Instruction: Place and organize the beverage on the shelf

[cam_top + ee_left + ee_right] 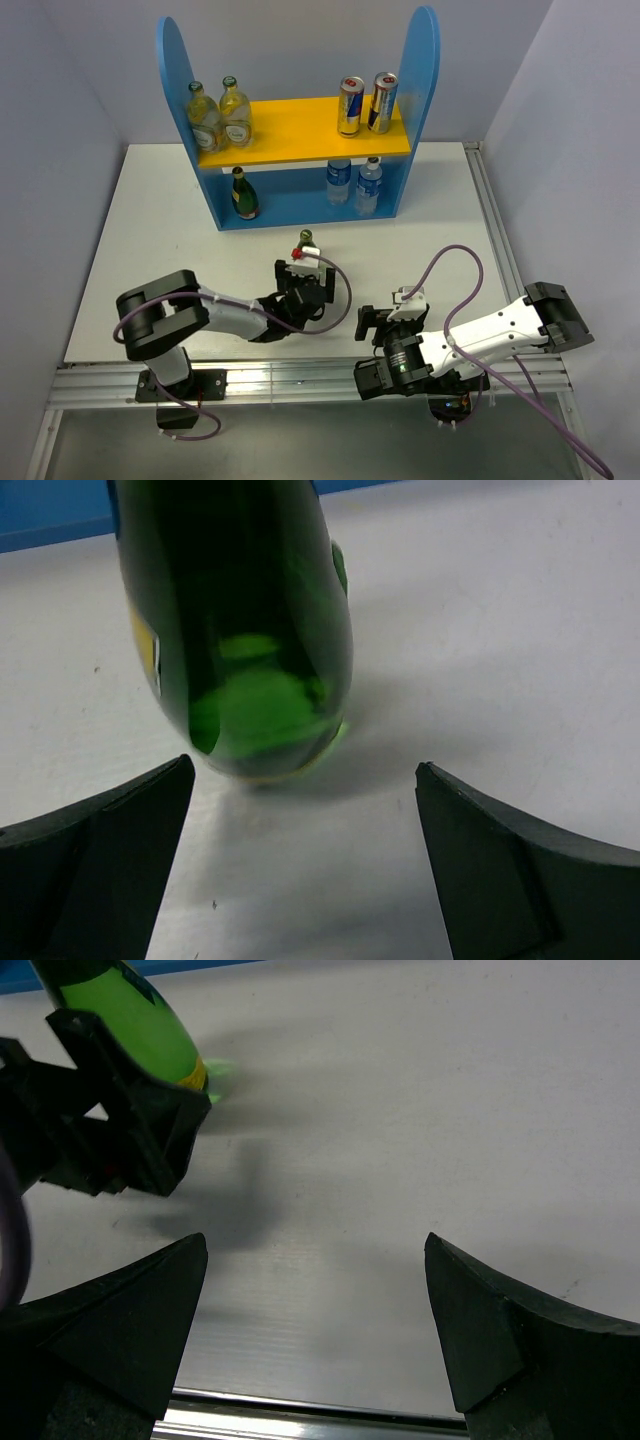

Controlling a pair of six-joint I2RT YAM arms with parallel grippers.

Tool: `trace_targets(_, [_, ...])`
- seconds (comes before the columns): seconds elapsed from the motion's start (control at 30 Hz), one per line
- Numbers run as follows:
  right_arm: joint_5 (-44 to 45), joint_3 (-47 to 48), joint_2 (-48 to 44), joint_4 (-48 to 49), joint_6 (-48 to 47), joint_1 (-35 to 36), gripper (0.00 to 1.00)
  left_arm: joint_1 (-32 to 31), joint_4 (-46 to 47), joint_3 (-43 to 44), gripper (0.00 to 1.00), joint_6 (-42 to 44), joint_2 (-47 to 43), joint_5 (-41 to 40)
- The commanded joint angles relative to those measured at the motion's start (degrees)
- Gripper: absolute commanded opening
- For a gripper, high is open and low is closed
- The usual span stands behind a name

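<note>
A green glass bottle (306, 241) stands upright on the white table in front of the blue shelf (420, 90). In the left wrist view the bottle (240, 630) rises just beyond my fingertips, slightly left of centre, and nothing touches it. My left gripper (300, 272) (303, 767) is open, its jaws wide apart with bare table between them. My right gripper (370, 322) (315, 1242) is also open and empty, raised over the near table edge. From the right wrist the green bottle (130, 1020) and the left gripper's black fingers (120, 1130) appear at the upper left.
The yellow upper board (300, 125) carries two pale bottles (220, 115) at left and two cans (365, 103) at right. On the blue base stand a green bottle (243, 195) and two water bottles (355, 183). A metal rail (300, 1415) edges the near table.
</note>
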Motion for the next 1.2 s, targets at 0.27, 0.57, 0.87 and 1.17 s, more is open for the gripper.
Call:
trace_targets(0.27, [2.64, -0.22, -0.74, -6.17, 13.54, 0.50, 0.96, 8.39, 13.30, 7.82, 0.97, 4.90, 10.46, 3.46])
trace_targets(0.57, [2.73, -0.13, -0.56, -6.17, 13.63, 0.41, 0.96, 13.14, 14.18, 9.93, 0.24, 7.53, 10.83, 5.22])
trace_targets(0.87, [2.90, -0.31, -0.83, -6.17, 13.81, 0.50, 0.96, 21.92, 12.43, 13.53, 0.00, 13.42, 4.23, 10.84])
trace_targets(1.17, [2.90, -0.49, -1.18, -6.17, 13.98, 0.41, 0.96, 31.59, 10.41, 21.87, 0.00, 15.09, 8.17, 16.82])
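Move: The green bottle on the table stands straight ahead of the left hand, about 9 cm off, its middle some 3 cm above the open fingers. From that hand the bottle already shelved is roughly 23 cm ahead and 16 cm left, and the two blue-labelled water bottles are about 25 cm ahead, 9 and 16 cm to the right. From the right hand the table bottle lies about 20 cm ahead, 22 cm left and 5 cm below. The last green bottle on the table is taken between the left fingers: the left hand slides forward about 9 cm almost level, closing until both pads grip its body. Keeping that hold, it carries the bottle some 9 cm farther forward and 8 cm left towards the shelf's lower level, beside the shelved green bottle, rising about 3 cm late on and turning slightly counter-clockwise. ##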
